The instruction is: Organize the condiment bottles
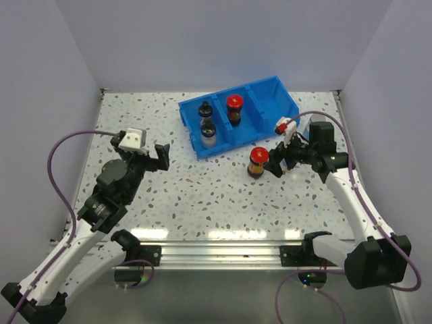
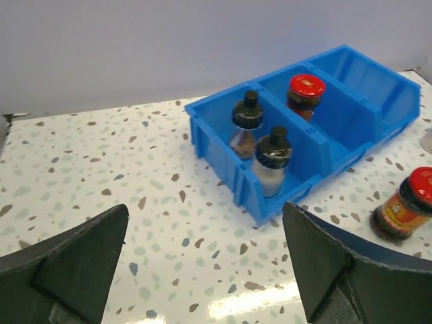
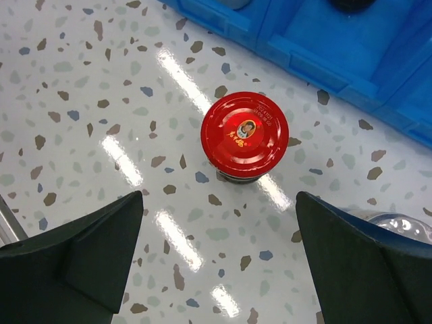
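The blue bin stands at the back of the table. Two black-capped clear jars stand in its left compartment, and a red-capped jar in the middle one. Another red-capped jar with dark contents stands on the table in front of the bin. My right gripper hovers just right of it, open and empty; in the right wrist view the red cap lies ahead of the right gripper. My left gripper is open over bare table, left of the bin.
In the left wrist view the bin lies ahead of my left gripper, with the loose red-capped jar to its right. Part of a clear jar top shows beside my right finger. White walls enclose the table.
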{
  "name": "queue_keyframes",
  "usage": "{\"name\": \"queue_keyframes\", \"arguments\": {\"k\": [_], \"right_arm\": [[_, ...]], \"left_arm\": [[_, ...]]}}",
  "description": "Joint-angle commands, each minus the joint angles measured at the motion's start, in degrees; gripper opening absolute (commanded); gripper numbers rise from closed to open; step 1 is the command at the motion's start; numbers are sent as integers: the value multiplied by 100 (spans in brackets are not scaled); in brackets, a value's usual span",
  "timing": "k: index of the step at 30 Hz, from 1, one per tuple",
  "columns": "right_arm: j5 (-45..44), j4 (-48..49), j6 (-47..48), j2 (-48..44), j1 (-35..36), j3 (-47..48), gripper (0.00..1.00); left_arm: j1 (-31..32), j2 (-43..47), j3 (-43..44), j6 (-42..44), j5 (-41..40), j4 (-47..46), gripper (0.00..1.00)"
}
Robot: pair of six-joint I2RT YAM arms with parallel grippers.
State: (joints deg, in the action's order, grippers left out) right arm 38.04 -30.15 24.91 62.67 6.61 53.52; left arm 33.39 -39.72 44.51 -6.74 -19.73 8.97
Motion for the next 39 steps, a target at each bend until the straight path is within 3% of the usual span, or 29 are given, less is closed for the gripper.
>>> {"name": "queue_keyframes", "arguments": {"k": [1,5,10,18,26,31,37,38,39], "right_arm": [[-857,-219,23,271,418,545,98],[-1711,-325,-195,771,1095,800,98],[-2652,-245,-434,1334,1351,1178,98],[-2380,-632,-767,2064,1712,1592,98],[-3232,-395,-988,2398,1730,1460,96],[-3233,-334,-996,2618,1738,1442,95],[-2987,-386,-1067,2916,1738,1539,85],[-2961,-404,-1067,2934,1738,1591,81],[-2934,-430,-1058,2969,1738,1635,69]], "left_arm": [[-34,456,-608,243,-742,87,100],[-34,633,-795,332,-1006,227,100],[-34,633,-795,217,-928,289,100],[-34,720,-830,244,-901,263,100],[-34,721,-839,244,-814,245,100],[-34,650,-821,244,-761,254,100],[-34,659,-821,235,-770,245,100],[-34,659,-830,244,-770,254,100],[-34,659,-821,244,-770,254,100]]}}
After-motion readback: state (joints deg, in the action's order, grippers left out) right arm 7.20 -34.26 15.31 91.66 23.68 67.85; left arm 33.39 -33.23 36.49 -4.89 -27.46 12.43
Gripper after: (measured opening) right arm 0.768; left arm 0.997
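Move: The red-lidded jar to grip stands about 5 cm ahead of the right gripper, 4 cm to its left and some 12 cm below. From that gripper, the blue-label bottle is about 6 cm ahead and 8 cm to the right, and the blue tray's middle about 24 cm ahead and 9 cm to the left, both low on the table. From the left gripper, the jar to grip lies some 8 cm ahead, 33 cm to the right and 22 cm below. Bring the right gripper down about 10 cm onto the red-lidded jar while reaching forward some 5 cm and a little left, tilting its open fingers steeper by roughly 30 degrees so they straddle the jar's upper part; begin closing them on its sides only at the end. Meanwhile ease the empty left gripper down and left, then hold it there, open. ##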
